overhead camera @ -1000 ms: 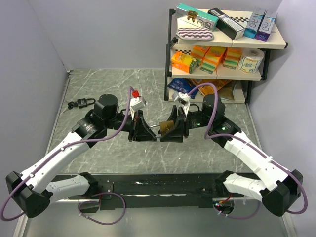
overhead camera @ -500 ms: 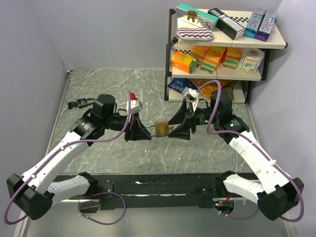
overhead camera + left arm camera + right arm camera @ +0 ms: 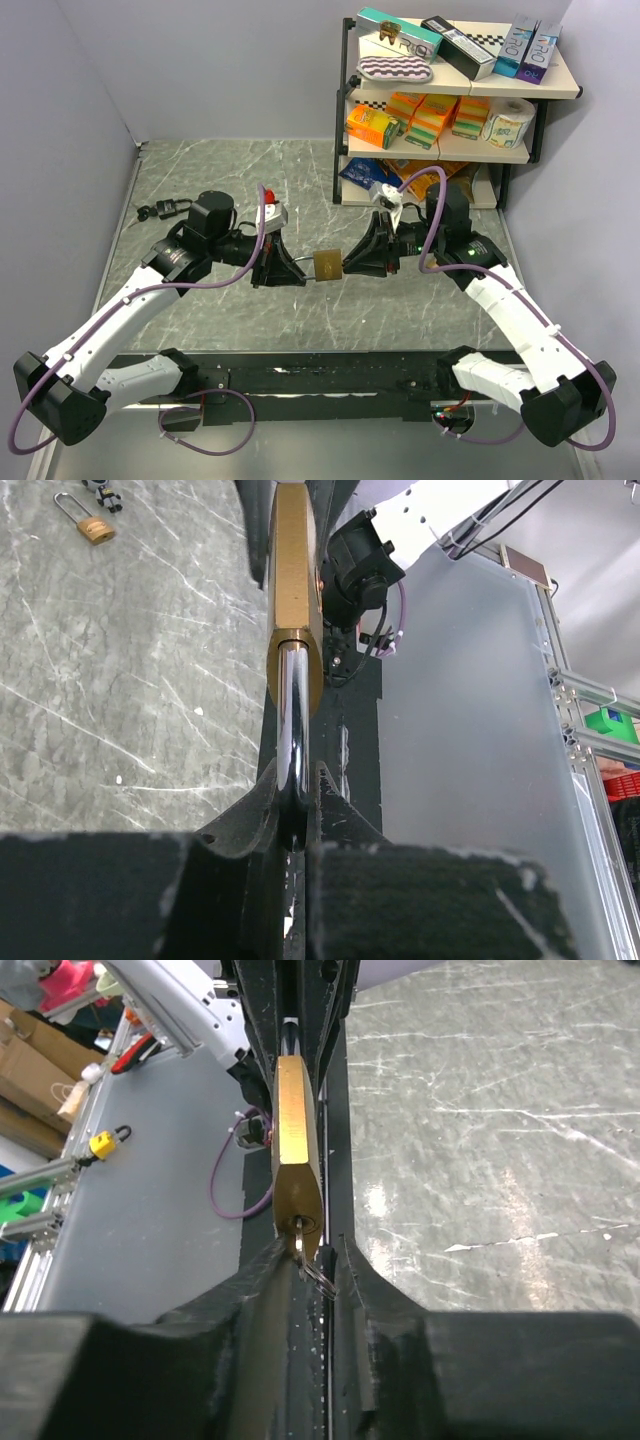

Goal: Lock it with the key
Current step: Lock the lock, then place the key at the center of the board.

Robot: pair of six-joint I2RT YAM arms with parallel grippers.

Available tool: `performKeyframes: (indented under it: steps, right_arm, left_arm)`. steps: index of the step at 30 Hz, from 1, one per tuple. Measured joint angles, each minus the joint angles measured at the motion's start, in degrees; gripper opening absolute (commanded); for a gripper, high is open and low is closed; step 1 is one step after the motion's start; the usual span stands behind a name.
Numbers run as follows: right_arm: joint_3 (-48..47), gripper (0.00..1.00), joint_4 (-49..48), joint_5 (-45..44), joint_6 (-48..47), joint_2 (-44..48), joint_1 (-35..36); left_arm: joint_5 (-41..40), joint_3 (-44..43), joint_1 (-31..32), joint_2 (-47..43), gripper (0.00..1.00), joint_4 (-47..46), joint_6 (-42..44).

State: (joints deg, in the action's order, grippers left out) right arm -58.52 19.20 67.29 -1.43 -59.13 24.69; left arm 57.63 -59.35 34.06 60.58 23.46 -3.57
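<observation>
A brass padlock [image 3: 327, 264] hangs in the air between the two arms, above the middle of the table. My left gripper [image 3: 296, 268] is shut on its steel shackle [image 3: 291, 710], with the brass body [image 3: 295, 590] pointing away from the fingers. From the other side, my right gripper [image 3: 347, 266] is closed in on the key [image 3: 303, 1246], which sits in the keyhole at the bottom of the padlock [image 3: 297, 1150]. A key ring [image 3: 322, 1276] lies between the right fingers. The key's head is hidden between them.
A black padlock with keys [image 3: 165, 208] lies at the far left of the table. A small brass padlock [image 3: 95, 527] lies on the marble surface. A stocked shelf unit [image 3: 450, 100] stands at the back right. Grey walls close in both sides.
My right gripper drew back from the padlock, then closed in on the key, its arm now lower and further right. The left grip on the shackle held.
</observation>
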Motion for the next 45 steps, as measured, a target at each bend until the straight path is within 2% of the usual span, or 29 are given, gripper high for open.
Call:
performKeyframes:
  steps: [2,6,13,21,28,30,33,37,41,45]
  right_arm:
    - [0.00,0.19,0.63,0.15,-0.61,0.07,0.00]
    - [-0.11,0.00,2.01,1.68,-1.79,0.33,-0.02]
    - [-0.13,0.00,3.72,4.50,-3.96,1.42,-1.05]
    - [-0.28,0.00,9.44,8.63,-10.49,2.38,-7.45]
    - [-0.33,0.00,21.77,5.31,-21.18,1.53,-20.37]
    - [-0.31,0.00,24.44,3.08,-24.55,0.44,-22.21]
    - [0.92,0.00,24.90,-4.72,-28.17,-0.57,-23.41]
    - [5.03,0.00,21.88,-17.86,-27.85,-1.97,-23.45]
    - [9.22,0.00,17.16,-28.55,-21.55,-3.96,-23.56]
    - [12.66,0.00,12.72,-36.65,-10.29,-4.44,-23.56]
  left_arm:
    - [0.00,0.00,0.00,0.00,0.01,0.02,0.00]
    - [0.07,0.00,-0.02,0.00,0.01,0.44,0.63]
    - [1.25,0.00,-0.02,0.02,0.01,-0.22,1.90]
    - [1.38,0.96,-0.55,0.59,0.01,-3.52,2.51]
    - [1.38,1.25,-2.80,0.48,0.01,0.66,3.39]
    - [1.18,1.27,-2.80,0.48,0.01,1.05,3.39]
    - [0.37,1.27,-2.78,0.48,0.01,1.03,2.91]
    - [-1.07,1.27,-2.78,0.98,0.01,0.83,1.84]
    - [-2.38,1.73,-2.78,1.53,0.01,-0.24,0.52]
    - [-3.56,2.82,-2.78,1.62,0.01,-1.79,-1.14]
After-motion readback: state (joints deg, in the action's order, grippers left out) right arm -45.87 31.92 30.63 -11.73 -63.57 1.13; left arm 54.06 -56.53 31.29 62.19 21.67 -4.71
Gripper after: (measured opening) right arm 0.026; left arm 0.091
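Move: The right hand, its fingers still part open, has the key roughly between its pads, about 1 cm to the left of the hand point and level with it, sticking out of the lock's end. The lock's body is some 4 cm to the left; a small padlock lies on the table about 14 cm ahead, 19 cm to the right and 29 cm below. From the left hand, which grips the shackle, the key is about 10 cm to the right and 1 cm ahead. The right fingers shut on the key and draw it to the right, out of the lock, with first a small shift back. The hand then swings down about 18 cm, right about 16 cm and forward about 11 cm, turning clockwise and tipping until its fingers point forward-left and down. The left hand keeps its grip on the shackle through the pull, then eases forward and down by 2 to 3 cm. ##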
